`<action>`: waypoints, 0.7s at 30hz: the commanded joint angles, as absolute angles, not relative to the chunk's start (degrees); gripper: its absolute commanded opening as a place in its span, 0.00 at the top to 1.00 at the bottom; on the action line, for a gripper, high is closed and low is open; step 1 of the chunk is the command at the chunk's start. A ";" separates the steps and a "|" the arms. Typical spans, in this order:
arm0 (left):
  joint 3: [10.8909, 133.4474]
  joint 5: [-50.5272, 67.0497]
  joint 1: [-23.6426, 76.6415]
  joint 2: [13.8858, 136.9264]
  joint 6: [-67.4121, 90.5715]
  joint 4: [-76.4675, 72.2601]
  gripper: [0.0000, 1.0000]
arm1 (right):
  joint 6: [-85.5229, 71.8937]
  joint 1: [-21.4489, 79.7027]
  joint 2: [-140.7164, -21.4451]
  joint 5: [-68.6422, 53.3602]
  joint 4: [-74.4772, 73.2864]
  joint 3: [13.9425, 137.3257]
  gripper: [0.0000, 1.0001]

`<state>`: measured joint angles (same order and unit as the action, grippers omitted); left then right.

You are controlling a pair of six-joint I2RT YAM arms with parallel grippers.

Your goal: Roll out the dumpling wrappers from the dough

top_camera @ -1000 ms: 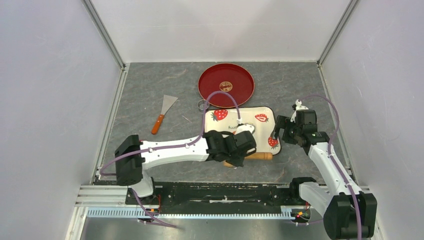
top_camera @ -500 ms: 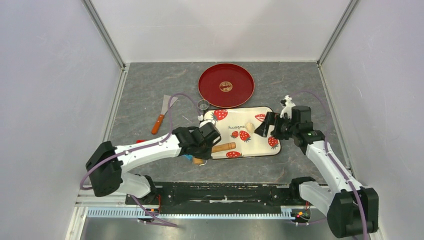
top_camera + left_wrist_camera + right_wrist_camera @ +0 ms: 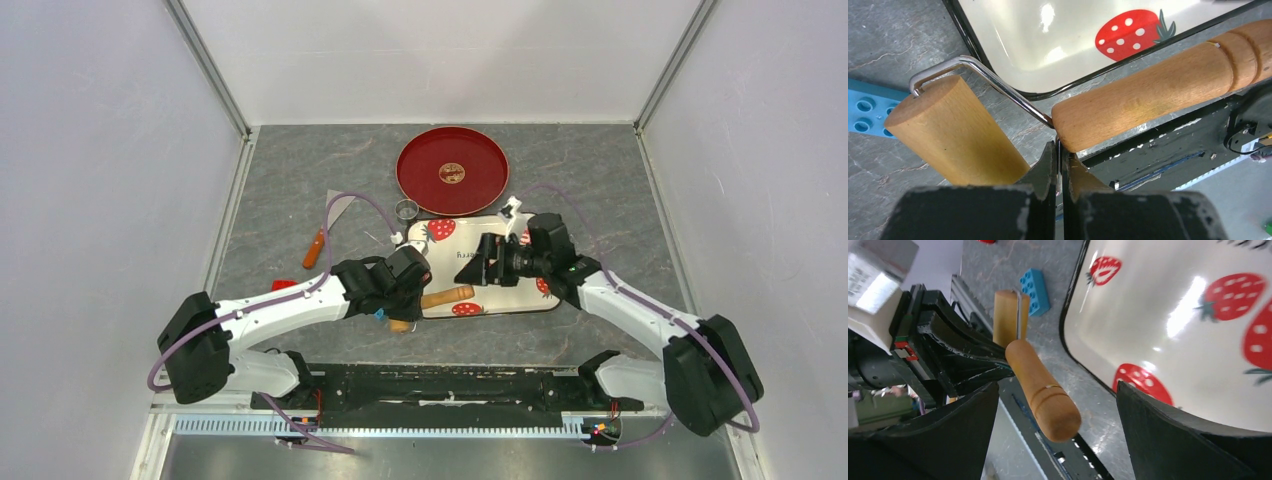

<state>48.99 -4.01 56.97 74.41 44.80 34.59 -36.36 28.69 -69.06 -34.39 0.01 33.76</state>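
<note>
My left gripper is shut on the thin metal wire of a wooden roller. The roller's drum hangs to the left of the wire and its handle sticks out to the right, over the near-left rim of the strawberry tray. My right gripper stands open, one finger on each side of the handle's free end without touching it. From above, the right gripper hangs over the tray's middle. The dough and the dumpling wrappers are hidden.
A red round plate lies behind the tray, with a small metal ring at the tray's far-left corner. A scraper lies to the left. A blue brick sits by the roller drum, and the black base rail runs along the near edge.
The left arm has carried the roller left to the tray's near-left corner. The right gripper has swung left over the tray to the handle's end, covering the dough lump.
</note>
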 commanded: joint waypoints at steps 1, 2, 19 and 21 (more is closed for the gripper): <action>49.49 -2.83 56.78 72.27 46.49 30.14 0.98 | -40.32 32.92 -72.31 -36.46 5.65 36.34 0.14; 49.48 -2.90 56.78 72.16 46.43 29.98 0.98 | -40.78 33.48 -72.92 -36.62 6.12 36.30 0.16; 48.34 -2.66 56.77 71.10 45.53 28.75 0.98 | -46.49 34.79 -75.30 -41.66 13.69 33.13 0.38; 48.41 -2.60 56.76 71.10 45.31 28.49 0.98 | -46.06 34.80 -75.52 -41.70 12.83 33.05 0.39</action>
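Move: For the right hand, the wooden handle of the roller, held up over the tray's near edge, has its middle about 6 cm to the left, 4 cm back and 2 cm lower; the roller's barrel is some 15 cm left and 10 cm back. The tray's middle lies about 10 cm below, 3 cm right, and the dough on it roughly 7 cm right and 3 cm ahead. From the left hand the handle's middle is about 7 cm right and 3 cm ahead, near level. Leftward about 4 cm and back some 2.5 cm, the right hand comes in over the outer end of the handle, dipping a centimetre and then rising again, with a wrist turn of roughly 10 degrees. Its wide-open fingers close to about two thirds, one on either side of the handle. The left hand, still pinching the metal frame at the handle's root, holds nearly still. ##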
